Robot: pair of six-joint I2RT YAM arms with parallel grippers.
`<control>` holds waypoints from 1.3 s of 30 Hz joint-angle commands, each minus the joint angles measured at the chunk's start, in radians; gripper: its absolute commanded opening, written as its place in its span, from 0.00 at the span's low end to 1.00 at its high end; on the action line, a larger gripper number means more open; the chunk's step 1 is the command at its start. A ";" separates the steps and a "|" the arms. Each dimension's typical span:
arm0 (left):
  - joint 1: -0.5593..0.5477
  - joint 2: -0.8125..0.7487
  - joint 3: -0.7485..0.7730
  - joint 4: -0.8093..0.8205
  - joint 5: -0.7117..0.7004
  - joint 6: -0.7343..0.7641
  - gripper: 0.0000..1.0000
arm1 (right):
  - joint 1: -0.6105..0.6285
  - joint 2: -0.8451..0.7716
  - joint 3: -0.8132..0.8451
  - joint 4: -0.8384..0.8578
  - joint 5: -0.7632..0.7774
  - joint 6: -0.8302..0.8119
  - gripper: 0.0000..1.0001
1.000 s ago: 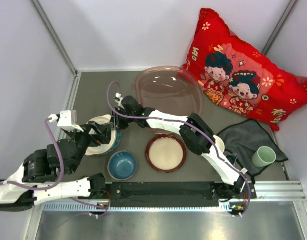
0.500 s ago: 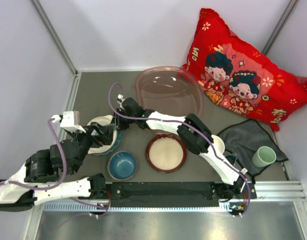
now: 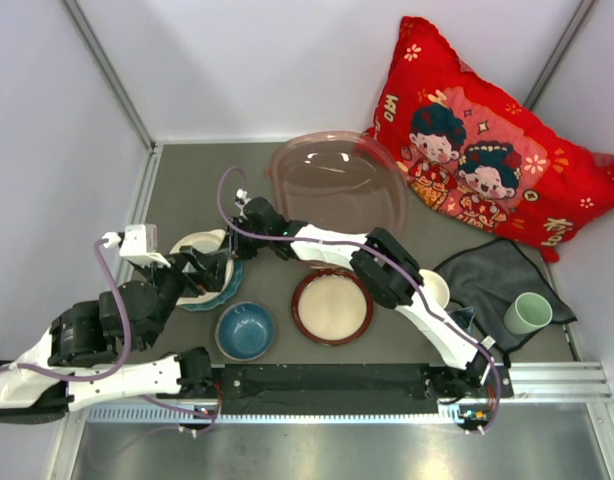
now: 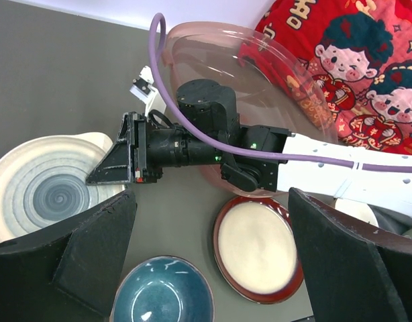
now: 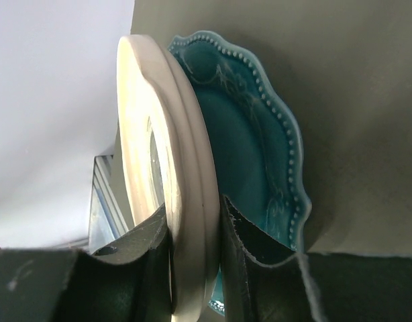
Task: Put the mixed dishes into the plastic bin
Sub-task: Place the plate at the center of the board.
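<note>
My right gripper (image 3: 239, 218) (image 5: 196, 209) is shut on the rim of the blue-ringed white handled plate (image 3: 195, 262) (image 4: 48, 191) (image 5: 186, 201). That plate rests on the teal scalloped plate (image 3: 225, 290) (image 5: 253, 141). My left gripper (image 3: 207, 272) (image 4: 211, 221) is open and empty above them. The blue bowl (image 3: 244, 330) (image 4: 162, 295) sits in front. The translucent pinkish plastic bin (image 3: 337, 180) (image 4: 273, 74) is behind my right arm. The cream-white bowl (image 3: 439, 288) is partly hidden by that arm. The pale green cup (image 3: 527, 312) stands at the right.
A red-rimmed cream plate (image 3: 332, 305) (image 4: 258, 248) lies mid-table. The dark grey cloth (image 3: 492, 270) lies under the cup. The red cartoon-print pillow (image 3: 477, 140) leans at the back right. Walls enclose the left and rear sides.
My left arm has barely moved. My right gripper stays shut on the white plate's rim, shifted very little.
</note>
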 commanded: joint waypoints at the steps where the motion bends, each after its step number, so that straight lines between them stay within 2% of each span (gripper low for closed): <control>1: -0.002 -0.013 -0.015 0.008 0.003 -0.010 0.99 | 0.009 0.005 0.053 0.102 -0.017 0.022 0.01; 4: -0.004 -0.024 -0.018 0.005 0.003 -0.015 0.99 | 0.007 0.010 0.041 0.105 -0.016 0.025 0.03; 8: -0.004 -0.041 -0.021 0.000 0.003 -0.021 0.99 | 0.007 0.005 0.025 0.108 -0.017 0.022 0.22; 17: -0.004 -0.047 -0.026 0.002 0.007 -0.022 0.99 | 0.006 -0.024 -0.009 0.107 -0.013 0.005 0.46; 21: -0.004 -0.046 -0.029 0.013 0.012 -0.018 0.99 | 0.006 -0.042 -0.024 0.096 -0.007 -0.012 0.52; 28: -0.004 -0.039 -0.027 0.023 0.017 -0.007 0.99 | 0.007 -0.091 -0.027 0.047 0.010 -0.073 0.55; 32: -0.002 -0.038 -0.030 0.034 0.021 -0.003 0.99 | 0.007 -0.111 0.005 -0.060 0.036 -0.129 0.59; 39: -0.004 -0.023 -0.029 0.049 0.029 0.007 0.99 | 0.007 -0.150 0.005 -0.134 0.087 -0.192 0.64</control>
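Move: The right hand holds the cream plate by its right-hand edge. The teal plate it goes onto has its middle about 5 cm back, 5 cm left and 4 cm below this hand. The teal bowl sits roughly 18 cm back and 4 cm right; the brown-rimmed plate some 13 cm back and 25 cm right, both a little lower than the hand. From the left hand, the teal plate lies about 7 cm ahead, 8 cm left and 30 cm down. Lower the right gripper about 1.5 cm to set the cream plate onto the teal one, opening the fingers as it sinks until the edge comes free. Keep opening to a bit over half, then ease the hand back out to the right about 1.5 cm, rising a little and tilting only slightly. ##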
